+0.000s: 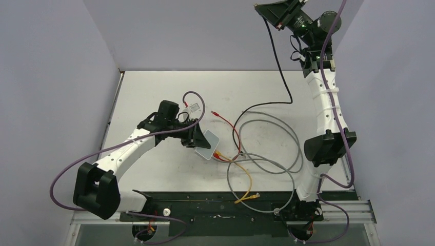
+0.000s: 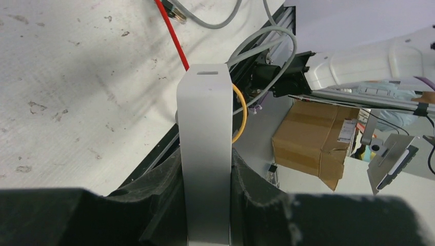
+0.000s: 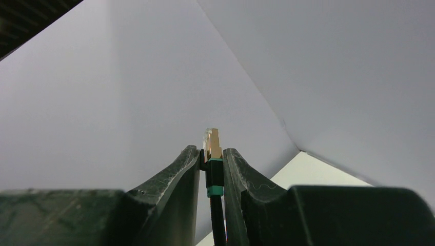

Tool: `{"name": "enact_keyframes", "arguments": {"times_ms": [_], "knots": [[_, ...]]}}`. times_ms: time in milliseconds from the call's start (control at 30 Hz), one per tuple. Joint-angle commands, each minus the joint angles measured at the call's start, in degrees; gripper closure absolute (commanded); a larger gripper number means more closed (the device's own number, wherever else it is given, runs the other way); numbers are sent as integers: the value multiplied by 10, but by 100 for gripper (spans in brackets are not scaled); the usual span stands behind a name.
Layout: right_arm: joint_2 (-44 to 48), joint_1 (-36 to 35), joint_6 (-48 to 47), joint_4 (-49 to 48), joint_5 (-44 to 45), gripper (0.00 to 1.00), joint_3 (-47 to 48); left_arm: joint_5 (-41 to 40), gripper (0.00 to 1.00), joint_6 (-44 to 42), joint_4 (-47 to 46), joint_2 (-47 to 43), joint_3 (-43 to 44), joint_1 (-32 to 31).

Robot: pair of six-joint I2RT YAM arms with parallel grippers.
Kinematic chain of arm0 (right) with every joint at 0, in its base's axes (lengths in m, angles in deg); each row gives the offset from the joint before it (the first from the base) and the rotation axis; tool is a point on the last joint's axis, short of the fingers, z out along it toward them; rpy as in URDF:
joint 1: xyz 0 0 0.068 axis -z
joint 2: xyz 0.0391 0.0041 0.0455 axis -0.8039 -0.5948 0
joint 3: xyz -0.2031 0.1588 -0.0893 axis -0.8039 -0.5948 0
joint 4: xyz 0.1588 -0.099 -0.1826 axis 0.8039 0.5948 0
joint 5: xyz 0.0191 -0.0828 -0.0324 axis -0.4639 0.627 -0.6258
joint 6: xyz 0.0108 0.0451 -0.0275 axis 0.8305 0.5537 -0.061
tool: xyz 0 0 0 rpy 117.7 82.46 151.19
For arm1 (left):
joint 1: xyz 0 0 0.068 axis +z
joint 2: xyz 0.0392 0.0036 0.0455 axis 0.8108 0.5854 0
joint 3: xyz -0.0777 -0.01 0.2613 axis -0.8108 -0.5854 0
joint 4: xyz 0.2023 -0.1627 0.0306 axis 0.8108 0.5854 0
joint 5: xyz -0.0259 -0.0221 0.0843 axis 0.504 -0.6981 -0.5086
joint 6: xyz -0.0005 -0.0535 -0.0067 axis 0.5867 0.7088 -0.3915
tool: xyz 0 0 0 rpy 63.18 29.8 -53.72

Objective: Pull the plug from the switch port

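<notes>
My left gripper [image 1: 197, 136] is shut on the small pale grey-white switch box [image 1: 209, 142], holding it tilted just above the table. In the left wrist view the box [image 2: 205, 148] stands edge-on between the jaws of the left gripper [image 2: 205, 171]. The switch port lies on the box's lower right edge [image 1: 216, 154], where red and yellow cables meet it; the sockets themselves are hidden. My right gripper [image 1: 279, 11] is raised high by the back wall, shut on a black-and-green plug [image 3: 213, 146] with a clear tip. Its black cable [image 1: 279, 66] hangs down to the table.
A red cable [image 1: 225, 123], a yellow cable [image 1: 247, 179] and looping grey cables [image 1: 277, 148] lie right of the box. A black rail [image 1: 215, 197] runs along the near edge. Cardboard boxes [image 2: 313, 138] stand beyond the table.
</notes>
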Motion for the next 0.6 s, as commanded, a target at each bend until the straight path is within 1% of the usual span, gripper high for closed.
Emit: {"name": "enact_keyframes", "arguments": {"times_ms": [0,300,367,433,567], "knots": [[-10,27,14,-54,30,95,39,53,100,-16,-10,-49,16,-5],[-35,69,-2,-66,65,95,53,101,100,-3,-38,-111,-15,-6],[-38,74,-16,-58,74,95,52,103,100,-3,-33,-124,-24,-6],[-43,96,-29,-52,86,95,54,102,100,-1,-30,-137,-35,-6],[-69,110,-21,-54,94,95,84,95,100,-1,-21,-149,-55,-6]]}}
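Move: The right hand already holds the freed black plug high past the table's far edge. From there the switch is about 22 cm back, 17 cm left and 41 cm lower. The black cable's free end lies 15 cm back, about level sideways, 56 cm down; the loose red plug is 2 cm ahead, 14 cm left, equally low. The left hand grips the switch, its middle 4 cm right and 2 cm below that hand. Still pinching the black plug, the right hand carries it farther from the switch, about 8.5 cm right and 6.5 cm forward at a steady height, turning some 15 degrees clockwise and drawing the cable after it. The left hand keeps its grip on the switch, lifts it about 5 cm, drifts 4 cm back and tilts slightly. ##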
